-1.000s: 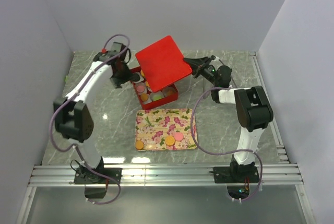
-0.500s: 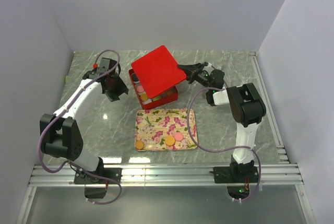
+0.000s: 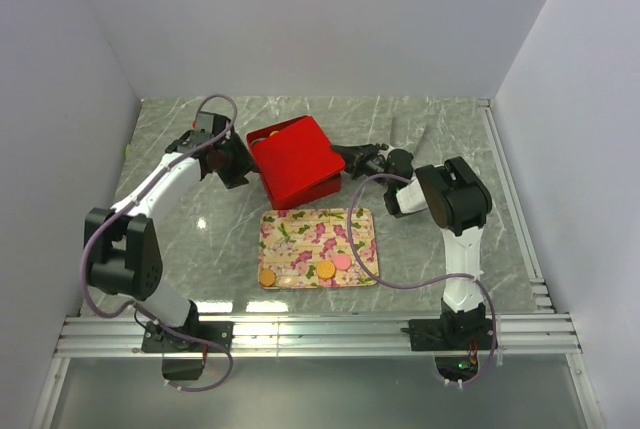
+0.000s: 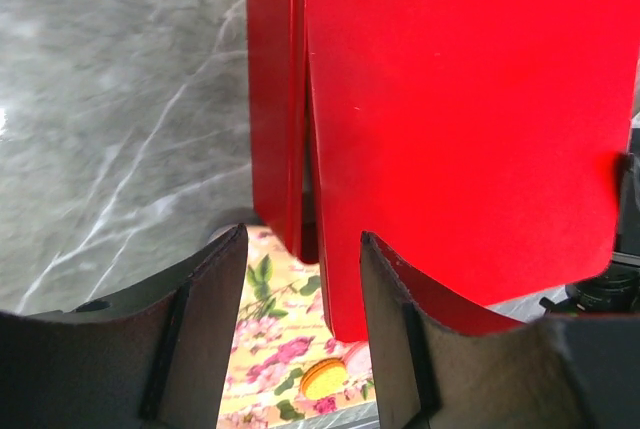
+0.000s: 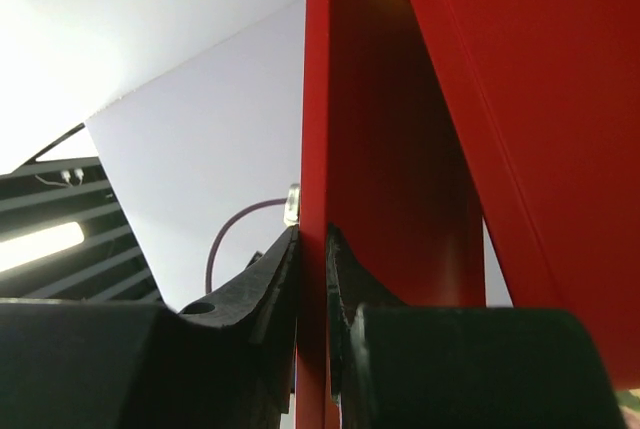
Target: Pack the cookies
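A red lid [image 3: 300, 154] lies tilted over the red box [image 3: 259, 135], hiding nearly all the cookies inside. My right gripper [image 3: 346, 155] is shut on the lid's right rim [image 5: 312, 149]. My left gripper [image 3: 245, 167] stands open at the box's left side; its fingers [image 4: 210, 289] straddle the lid's edge [image 4: 325, 279] and the box wall [image 4: 270, 99] without touching them. Three cookies lie on the floral tray [image 3: 300, 234]: an orange one [image 3: 267, 276] at the front left, another orange one [image 3: 325, 269] and a pink one [image 3: 343, 261]. The left wrist view shows an orange cookie [image 4: 323, 377] between the fingers.
The floral tray sits just in front of the box, mid-table. White walls close in the marble table [image 3: 180, 229] on the left, back and right. A metal rail [image 3: 320, 334] with both arm bases runs along the near edge.
My right gripper has swung the raised lid down and left over the box. My left arm has shifted only a little at the box's left side.
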Tool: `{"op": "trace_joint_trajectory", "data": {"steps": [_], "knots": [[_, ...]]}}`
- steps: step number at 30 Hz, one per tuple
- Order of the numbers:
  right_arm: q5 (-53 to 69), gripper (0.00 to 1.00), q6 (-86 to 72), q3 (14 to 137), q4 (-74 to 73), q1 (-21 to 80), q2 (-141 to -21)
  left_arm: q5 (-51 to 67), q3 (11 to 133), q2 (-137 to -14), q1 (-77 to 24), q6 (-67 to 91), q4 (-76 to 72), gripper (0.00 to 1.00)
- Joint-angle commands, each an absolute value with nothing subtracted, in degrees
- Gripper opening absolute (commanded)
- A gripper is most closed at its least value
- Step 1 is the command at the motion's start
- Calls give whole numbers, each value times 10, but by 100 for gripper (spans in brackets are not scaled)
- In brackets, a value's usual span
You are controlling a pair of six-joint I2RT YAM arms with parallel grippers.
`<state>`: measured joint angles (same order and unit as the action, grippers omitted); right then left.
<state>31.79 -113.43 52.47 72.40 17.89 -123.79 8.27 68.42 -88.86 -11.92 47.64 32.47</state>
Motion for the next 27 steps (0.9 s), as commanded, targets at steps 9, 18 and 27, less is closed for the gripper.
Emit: {"op": "trace_joint_trajectory", "data": {"steps": [9,18,27], "knots": [[303,2,-1128,512,910,186,-1254,141,685,-975,-121,462,261,54],[374,53,-996,524,680,175,-1170,146,690,-998,-121,471,248,52],[362,59,-677,706,75,171,-1069,145,689,-996,-121,471,247,52]]}}
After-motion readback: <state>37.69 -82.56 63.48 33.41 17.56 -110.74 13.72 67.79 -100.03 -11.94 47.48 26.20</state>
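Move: The box's middle lies about 12 cm to the left gripper's right, 4 cm ahead and some 10 cm down, its left rim only a few centimetres right. The lid slants over the box, its middle about 10 cm left of the right gripper, 1 cm back and 3 cm down; the box's middle is a centimetre farther left and 10 cm down. The flowered tray lies some 23 cm back and 5 cm left of the right gripper. Lower the half-open left gripper about 6 cm to the box's left rim, easing slightly right, then hold it there. Keep the right gripper's pinch on the lid's raised right edge nearly in place, dipping a centimetre; then open the fingers, back off slightly and rise some 4 cm while the wrist turns about 25 degrees, one finger still above the edge and one below. ##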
